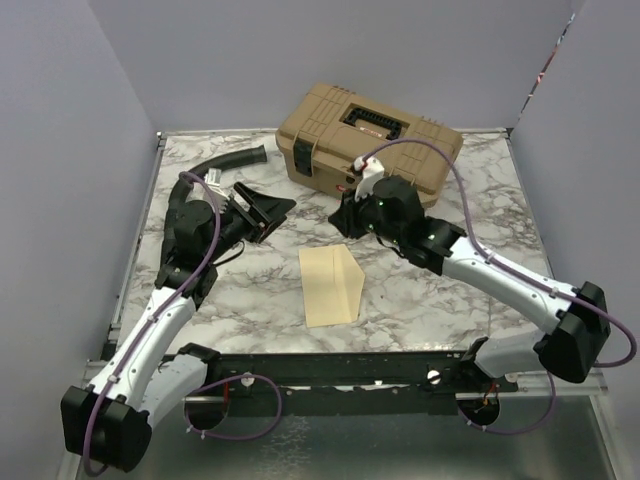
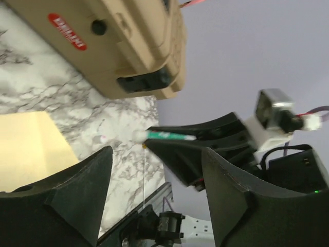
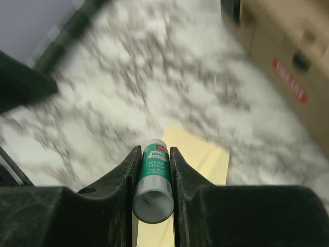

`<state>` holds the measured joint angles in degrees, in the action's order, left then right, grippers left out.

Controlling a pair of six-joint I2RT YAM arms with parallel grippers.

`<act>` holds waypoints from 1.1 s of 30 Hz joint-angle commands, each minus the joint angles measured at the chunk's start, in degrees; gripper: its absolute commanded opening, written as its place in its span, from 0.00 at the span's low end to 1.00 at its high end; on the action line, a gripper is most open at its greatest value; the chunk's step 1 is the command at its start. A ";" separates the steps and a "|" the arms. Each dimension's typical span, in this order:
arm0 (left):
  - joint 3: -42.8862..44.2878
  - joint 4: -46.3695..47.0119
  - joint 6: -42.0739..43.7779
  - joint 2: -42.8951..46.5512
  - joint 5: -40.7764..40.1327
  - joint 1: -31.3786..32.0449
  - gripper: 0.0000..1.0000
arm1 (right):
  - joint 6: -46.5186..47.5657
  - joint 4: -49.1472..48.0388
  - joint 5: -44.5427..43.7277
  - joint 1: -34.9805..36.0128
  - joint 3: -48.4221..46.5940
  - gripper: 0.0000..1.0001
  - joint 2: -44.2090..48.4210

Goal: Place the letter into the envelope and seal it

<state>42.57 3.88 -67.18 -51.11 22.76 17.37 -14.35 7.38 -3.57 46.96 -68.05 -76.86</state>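
Observation:
The pale yellow envelope [image 1: 328, 288] lies flat mid-table, its triangular flap [image 1: 350, 272] folded out to the right. It also shows in the left wrist view [image 2: 28, 152] and the right wrist view [image 3: 205, 159]. No separate browner letter sheet is in view. My right gripper [image 1: 350, 222] hovers just beyond the envelope's far edge, shut on a green-and-white glue stick [image 3: 154, 177], which also shows in the left wrist view [image 2: 169, 136]. My left gripper [image 1: 272, 212] is open and empty, raised to the left of the envelope, pointing toward the right gripper.
A tan toolbox [image 1: 365, 135] stands at the back centre, close behind the right gripper, and also shows in the left wrist view [image 2: 103, 46]. A black hose [image 1: 225, 160] lies at the back left. A black rail [image 1: 330, 370] runs along the near edge. Grey walls enclose the table.

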 commanded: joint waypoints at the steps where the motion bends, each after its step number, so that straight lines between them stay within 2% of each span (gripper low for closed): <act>1: -5.56 -0.12 0.95 -2.56 -0.46 0.06 0.71 | -4.80 8.21 3.22 1.42 8.40 0.00 -2.96; 6: -7.67 1.27 4.45 -10.28 -1.73 2.52 0.67 | -5.56 5.75 2.40 4.60 11.61 0.00 -7.86; 13: -10.43 6.44 5.92 -23.08 -6.43 6.66 0.42 | -3.58 -2.77 -4.98 9.95 16.38 0.00 -10.55; 17: -7.42 7.98 8.12 -30.96 -6.32 9.82 0.30 | -2.77 -3.40 -8.05 10.71 15.67 0.00 -12.92; 21: -5.26 7.37 8.77 -35.11 -7.80 11.33 0.20 | -3.98 -1.47 -13.88 10.78 14.20 0.00 -14.71; 23: -4.57 7.11 9.02 -36.12 -8.29 12.10 0.18 | -4.76 -0.52 -15.36 10.81 13.53 0.00 -15.04; 33: -3.49 1.24 9.11 -41.17 -13.68 14.64 0.16 | -4.26 -1.75 -11.88 10.78 11.78 0.00 -17.30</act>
<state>38.26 9.28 -58.65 -90.02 13.78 31.24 -18.39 6.48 -14.81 57.43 -54.00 -92.07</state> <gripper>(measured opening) 0.156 0.251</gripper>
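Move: The envelope lies flat below both grippers: its middle is about 3 cm back, 9 cm to the right and 29 cm below the left gripper. From the right gripper, which still holds the glue stick, it is some 4 cm back, neither left nor right, and 27 cm down. The glue stick is about 10 cm right, 2 cm ahead and 3 cm below the left gripper; the toolbox's middle is roughly 20 cm ahead, 9 cm right and 18 cm below the right one. Bring both grippers down to the envelope together. Lower the left about 26 cm, easing it to the right over the envelope's left part, tipping it down and nearly shutting its empty fingers. Sink the right some 20 cm, fast at first, drawing it back and then slightly forward, and keep its grip so the glue stick comes close over the envelope beside the flap. ##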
